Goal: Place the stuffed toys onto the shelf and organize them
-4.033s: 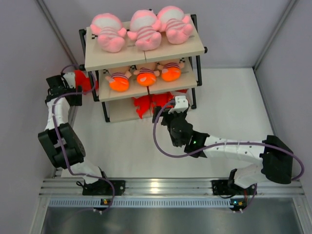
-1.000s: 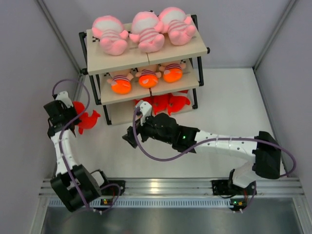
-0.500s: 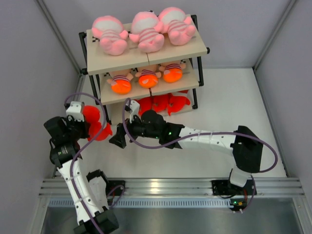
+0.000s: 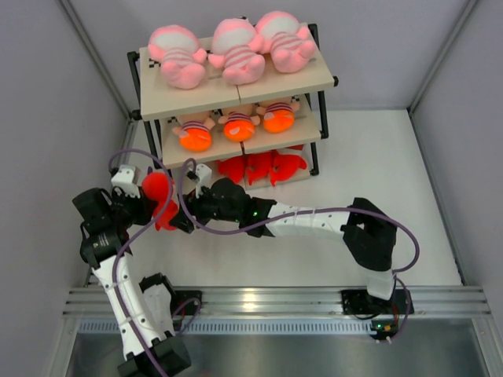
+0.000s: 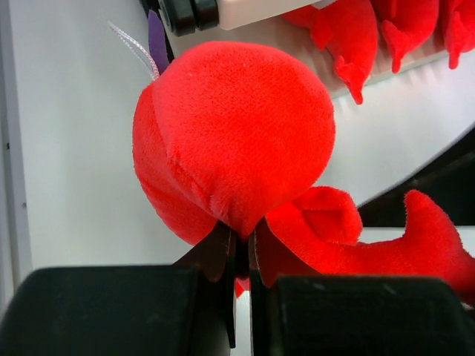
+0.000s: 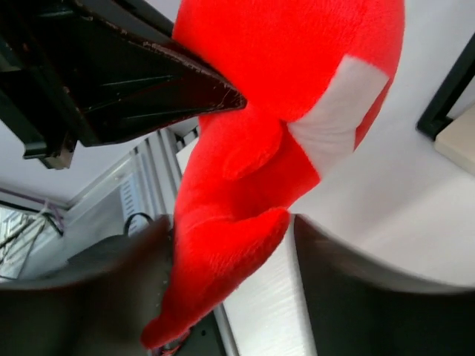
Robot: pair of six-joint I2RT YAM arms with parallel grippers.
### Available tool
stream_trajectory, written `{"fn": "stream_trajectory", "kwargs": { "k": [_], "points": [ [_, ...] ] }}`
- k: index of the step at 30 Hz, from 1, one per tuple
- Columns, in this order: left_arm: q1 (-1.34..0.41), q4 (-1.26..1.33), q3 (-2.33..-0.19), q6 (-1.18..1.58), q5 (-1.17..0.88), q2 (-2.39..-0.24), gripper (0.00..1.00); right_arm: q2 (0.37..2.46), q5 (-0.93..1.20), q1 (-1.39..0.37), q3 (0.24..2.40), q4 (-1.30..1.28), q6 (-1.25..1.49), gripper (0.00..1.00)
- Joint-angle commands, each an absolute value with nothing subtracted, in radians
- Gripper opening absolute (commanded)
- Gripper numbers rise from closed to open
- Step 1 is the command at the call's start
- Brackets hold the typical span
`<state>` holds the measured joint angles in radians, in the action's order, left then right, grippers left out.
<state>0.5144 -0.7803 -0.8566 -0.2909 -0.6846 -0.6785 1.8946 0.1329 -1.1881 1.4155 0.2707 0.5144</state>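
Note:
A red shark [image 4: 159, 198] hangs above the table left of the shelf [image 4: 314, 78], pinched by its body in my left gripper [image 4: 140, 206], which is shut on it [image 5: 241, 245]. In the left wrist view the shark [image 5: 237, 141] fills the centre. My right gripper [image 4: 182, 220] has come in from the right. Its jaws stand open on either side of the shark's tail [image 6: 223, 259], with a gap on the right side. Three pink dolls [image 4: 228, 51] lie on the top board, three orange-headed dolls [image 4: 238, 124] on the middle board, and red sharks [image 4: 259, 167] on the bottom board.
The shelf's black front-left post [image 4: 169, 177] stands just behind the two grippers. The left wall [image 4: 47, 157] is close beside the left arm. The right arm stretches low across the table in front of the shelf. White table [image 4: 377, 196] lies to the right.
My right gripper has swung left from in front of the shelf to the shark and its jaws have narrowed around the tail. My left gripper carried the shark right, toward it.

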Motion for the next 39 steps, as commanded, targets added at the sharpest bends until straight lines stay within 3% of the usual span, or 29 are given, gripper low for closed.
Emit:
{"fn": "stream_trajectory", "kwargs": {
  "k": [1, 3, 4, 5, 6, 7, 8, 9, 12, 19, 26, 39],
  "points": [
    [0.514, -0.782, -0.893, -0.279, -0.744, -0.670, 0.00, 1.881, 0.056, -1.184, 1.457, 0.308, 0.494, 0.53],
    [0.514, -0.787, -0.888, -0.273, -0.750, -0.673, 0.00, 1.873, 0.028, -1.181, 1.448, 0.304, 0.482, 0.31],
    [0.514, -0.787, -0.890, -0.273, -0.749, -0.675, 0.00, 1.867, 0.009, -1.180, 1.448, 0.296, 0.476, 0.11],
    [0.514, -0.788, -0.891, -0.268, -0.743, -0.676, 0.00, 1.862, 0.006, -1.177, 1.448, 0.267, 0.462, 0.01],
    [0.514, -0.790, -0.897, -0.270, -0.736, -0.680, 0.00, 1.858, -0.021, -1.177, 1.436, 0.256, 0.453, 0.00],
    [0.514, -0.805, -0.903, -0.271, -0.729, -0.686, 0.07, 1.836, -0.059, -1.177, 1.424, 0.244, 0.437, 0.00],
    [0.517, -0.814, -0.910, -0.290, -0.720, -0.687, 0.26, 1.818, -0.084, -1.177, 1.408, 0.217, 0.401, 0.00],
    [0.515, -0.825, -0.926, -0.298, -0.669, -0.686, 0.55, 1.801, -0.116, -1.178, 1.378, 0.192, 0.378, 0.00],
    [0.514, -0.873, -0.978, -0.307, -0.534, -0.690, 0.81, 1.741, -0.271, -1.198, 1.339, 0.083, 0.223, 0.00],
    [0.514, -0.874, -1.045, -0.290, -0.345, -0.749, 0.83, 1.715, -0.654, -1.285, 1.318, -0.044, -0.211, 0.00],
    [0.515, -0.873, -1.015, -0.327, -0.342, -0.782, 0.83, 1.792, -0.804, -1.324, 1.356, 0.086, -0.475, 0.00],
    [0.515, -0.874, -1.011, -0.342, -0.341, -0.830, 0.82, 2.152, -0.979, -1.322, 1.842, 0.015, -0.529, 0.00]
  ]
}}
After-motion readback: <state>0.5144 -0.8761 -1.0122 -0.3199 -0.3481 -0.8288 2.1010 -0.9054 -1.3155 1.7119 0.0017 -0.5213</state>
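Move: The red toy is pinched at the neck by the left hand, its middle about 1 cm ahead of that hand and 2 cm to its right. From the open right hand, whose fingers straddle the tail, the toy's middle is some 5 cm ahead and 3 cm left, about level. The empty left end of the bottom shelf lies roughly 17 cm ahead of the right hand, 6 cm right and 6 cm lower; the nearest shelved red toy is about 8 cm farther right. The right hand closes on the toy's tail while easing forward; then the left fingers open and let go of the neck, and the left hand draws off about 6 cm to the left. Keeping its pinch, the right hand swings the toy some 12 cm right while going forward and a little down, then heads farther forward and back about 5 cm left towards the empty left end of the bottom shelf, the wrist rolling and its fingers turning clockwise from pointing left to pointing mostly forward. ##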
